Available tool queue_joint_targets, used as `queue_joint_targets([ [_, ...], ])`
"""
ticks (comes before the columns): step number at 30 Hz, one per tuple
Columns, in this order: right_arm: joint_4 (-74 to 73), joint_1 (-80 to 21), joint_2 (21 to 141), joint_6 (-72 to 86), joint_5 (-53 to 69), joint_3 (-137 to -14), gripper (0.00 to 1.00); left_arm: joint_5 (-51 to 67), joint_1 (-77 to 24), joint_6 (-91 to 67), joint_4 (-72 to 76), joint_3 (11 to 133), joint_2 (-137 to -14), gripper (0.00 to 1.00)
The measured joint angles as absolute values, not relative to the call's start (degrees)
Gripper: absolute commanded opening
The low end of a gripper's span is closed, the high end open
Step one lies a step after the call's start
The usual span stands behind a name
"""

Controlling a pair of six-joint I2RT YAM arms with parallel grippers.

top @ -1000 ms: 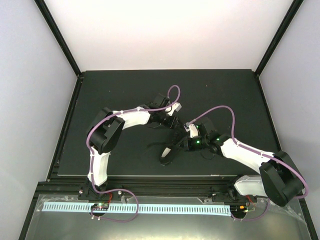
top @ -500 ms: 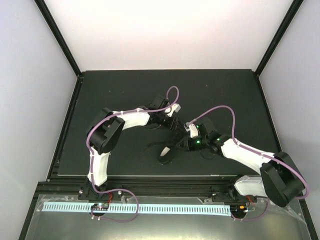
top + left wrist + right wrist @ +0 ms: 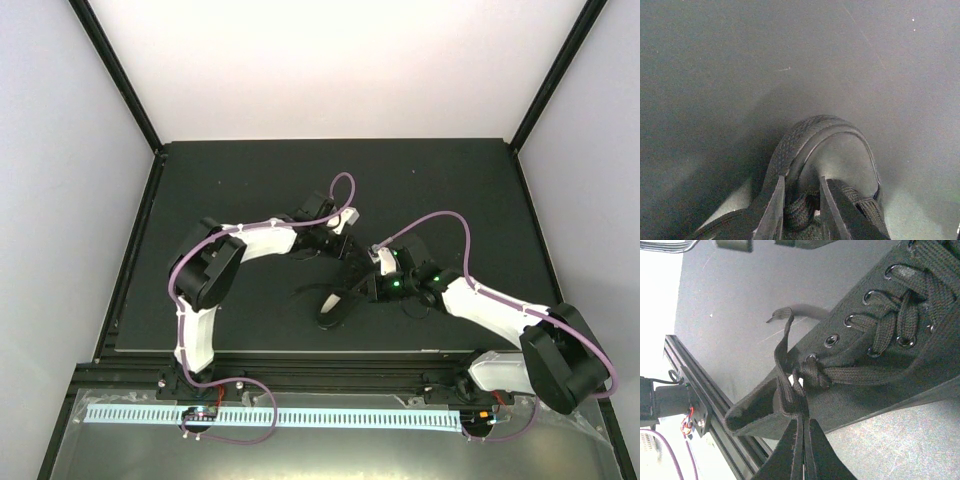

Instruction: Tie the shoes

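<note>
The black shoe (image 3: 335, 305) lies on the black mat between both arms. In the left wrist view its rubber toe cap (image 3: 805, 135) curves just beyond my left gripper (image 3: 801, 197). Those jaws stand narrow around a bunched black lace (image 3: 799, 214), with only a sliver of gap on the right. In the right wrist view the shoe (image 3: 890, 375) stands upright on its sole, eyelets and crossed laces showing. My right gripper (image 3: 803, 421) is shut on a thin lace (image 3: 785, 355) that rises from its tips beside a knot (image 3: 812, 375) near the top eyelet.
The black mat (image 3: 250, 180) covers the table, inside a black frame with white walls. The near aluminium rail (image 3: 695, 385) runs just past the shoe's heel. Parts of the left arm (image 3: 735, 244) show at the top of the right wrist view.
My left gripper has shifted slightly to the left over the shoe's toe end, and its jaws have narrowed around the lace. The right arm and the shoe have barely moved.
</note>
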State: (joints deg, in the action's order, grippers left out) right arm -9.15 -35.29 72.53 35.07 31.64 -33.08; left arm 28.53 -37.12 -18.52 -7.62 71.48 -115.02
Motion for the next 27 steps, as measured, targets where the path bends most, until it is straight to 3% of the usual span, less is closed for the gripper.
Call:
queue_joint_targets([
  [5,-9.2,-35.3,72.5,35.1,31.6,-33.1,0.02,28.1,-37.3,-19.3,-7.7,68.9,-111.9,0.21],
  [10,-9.2,-35.3,72.2,35.1,31.6,-33.1,0.02,27.3,-37.4,-19.9,-8.5,66.6,-108.6,0.02],
  [27,-12.0,-35.3,67.0,36.3,27.1,-36.2,0.02,23.4,-37.6,-19.7,-9.0,57.8,-94.5,0.02],
])
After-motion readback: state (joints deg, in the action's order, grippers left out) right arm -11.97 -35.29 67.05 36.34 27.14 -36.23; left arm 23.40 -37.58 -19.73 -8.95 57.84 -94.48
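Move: The lace strand my left fingers are closing on lies practically between their pads, perhaps 1 cm below, over the front of the shoe. The toe cap is about 3 cm ahead, 3 cm right and 2 cm below; the shoe's heel is some 14 cm back, 4 cm left. From my right hand, whose shut fingers hold another lace end, that strand is roughly 10 cm ahead, 5 cm left and 3 cm lower. I close my left fingers the rest of the way to pinch the lace while already drawing it up about 6 cm and back and left about 4 cm each, away from the toe cap. My right hand stays still at first with its lace end pinched, then rises about 4 cm late on, easing a little forward. ##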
